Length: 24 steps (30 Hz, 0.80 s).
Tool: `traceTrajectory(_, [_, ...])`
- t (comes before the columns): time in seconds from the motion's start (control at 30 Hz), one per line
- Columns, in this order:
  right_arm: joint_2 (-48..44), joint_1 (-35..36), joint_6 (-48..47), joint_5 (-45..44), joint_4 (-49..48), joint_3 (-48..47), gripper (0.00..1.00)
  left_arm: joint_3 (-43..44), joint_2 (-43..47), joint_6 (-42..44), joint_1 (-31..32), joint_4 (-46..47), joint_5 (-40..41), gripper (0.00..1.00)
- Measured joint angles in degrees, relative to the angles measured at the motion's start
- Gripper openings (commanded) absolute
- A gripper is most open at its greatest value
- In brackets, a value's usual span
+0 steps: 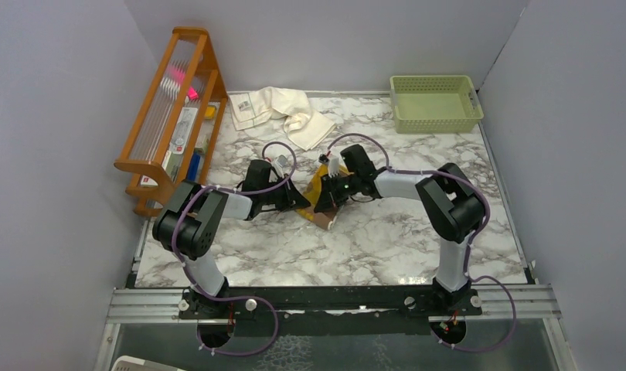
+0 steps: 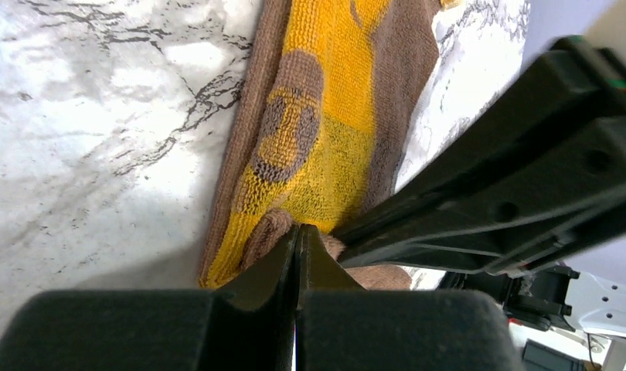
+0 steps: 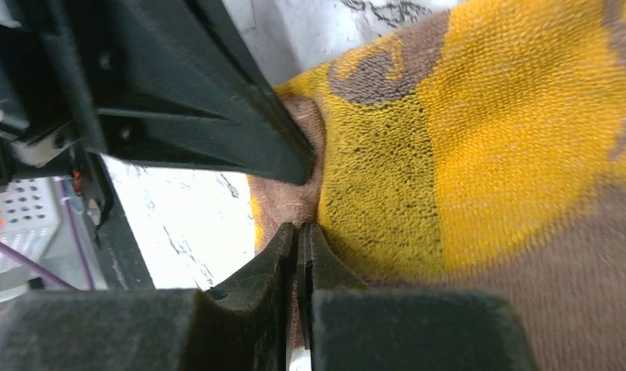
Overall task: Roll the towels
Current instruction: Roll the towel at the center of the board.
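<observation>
The brown towel (image 1: 324,202) with its mustard-yellow side up lies partly folded at the middle of the marble table (image 1: 387,239). My left gripper (image 1: 300,202) is shut on its near brown edge, seen close in the left wrist view (image 2: 298,230) against the towel (image 2: 325,116). My right gripper (image 1: 335,192) is shut on the same end of the towel (image 3: 488,116), with brown cloth pinched between its jaws (image 3: 300,228). The two grippers sit almost tip to tip. The cream towel (image 1: 283,112) with its label patch lies crumpled at the back.
A wooden rack (image 1: 175,116) holding small items stands along the left wall. A green perforated basket (image 1: 435,103) sits at the back right. Grey walls close in the table on three sides.
</observation>
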<state>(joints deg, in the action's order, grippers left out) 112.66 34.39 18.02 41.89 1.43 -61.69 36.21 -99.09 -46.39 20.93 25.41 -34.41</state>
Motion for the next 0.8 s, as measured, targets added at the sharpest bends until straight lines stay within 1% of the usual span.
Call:
traceTrajectory(0.2, [-10.38,0.68,-7.69,-11.47,3.41,1.25,0.10,0.00,-0.52,0.00,0.04,1.11,1.05,0.00])
traceTrajectory(0.27, [-13.99,1.27,-10.47,-16.00,4.04,1.25,0.14,0.00,-0.52,0.02,0.04,1.11,1.27,0.00])
traceTrajectory(0.37, [-17.86,4.79,-15.10,-23.52,4.59,1.22,0.14,-0.07,-0.52,0.04,0.04,1.14,1.51,0.00])
traceTrajectory(0.4, [-18.51,6.80,-16.52,-25.81,4.61,1.20,0.15,-0.11,-0.52,0.04,0.04,1.16,1.55,0.00])
traceTrajectory(0.47, [-18.88,11.98,-19.52,-30.29,4.61,1.09,0.26,-0.22,-0.50,0.11,0.04,1.18,1.70,0.00])
traceTrajectory(0.5, [-18.84,13.64,-20.31,-31.78,4.76,1.09,0.28,-0.28,-0.50,0.17,0.04,1.20,1.75,0.00])
traceTrajectory(0.6, [-18.53,19.37,-23.39,-36.39,4.96,1.31,0.28,-0.33,-0.50,0.28,0.04,1.25,1.88,0.00])
traceTrajectory(0.67, [-18.05,20.92,-24.46,-38.58,4.98,1.57,0.28,-0.33,-0.50,0.35,0.07,1.27,1.90,0.00])
traceTrajectory(0.8, [-16.52,21.35,-25.42,-42.38,4.55,3.26,0.28,-0.33,-0.50,0.55,0.07,1.29,1.92,0.00])
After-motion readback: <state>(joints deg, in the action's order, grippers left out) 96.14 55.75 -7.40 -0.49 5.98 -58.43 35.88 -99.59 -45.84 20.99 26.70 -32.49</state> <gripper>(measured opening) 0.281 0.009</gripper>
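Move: My right fingers still pinch the yellow-brown towel. The near end I regrip next lies about 3 cm back and 2 cm left of them, some 1 cm lower, with the towel's middle about 3 cm ahead and 1 cm right. My shut left fingers are roughly 4 cm to their left and 2 cm farther out; from those fingers, the near end is about 4 cm back and 2 cm right. The cream towel lies some 25 cm ahead and 8 cm left of my right hand. I let my right fingers open part-way off the towel and lift that hand clear, about 8 cm up and slightly forward and right. Then I swing it back and left and sink some 3 cm over the near end beside my left fingers, rolling the wrist about 45 degrees and tipping the fingers steeper down. My left hand stays put, still shut on the towel's near-left fold. ##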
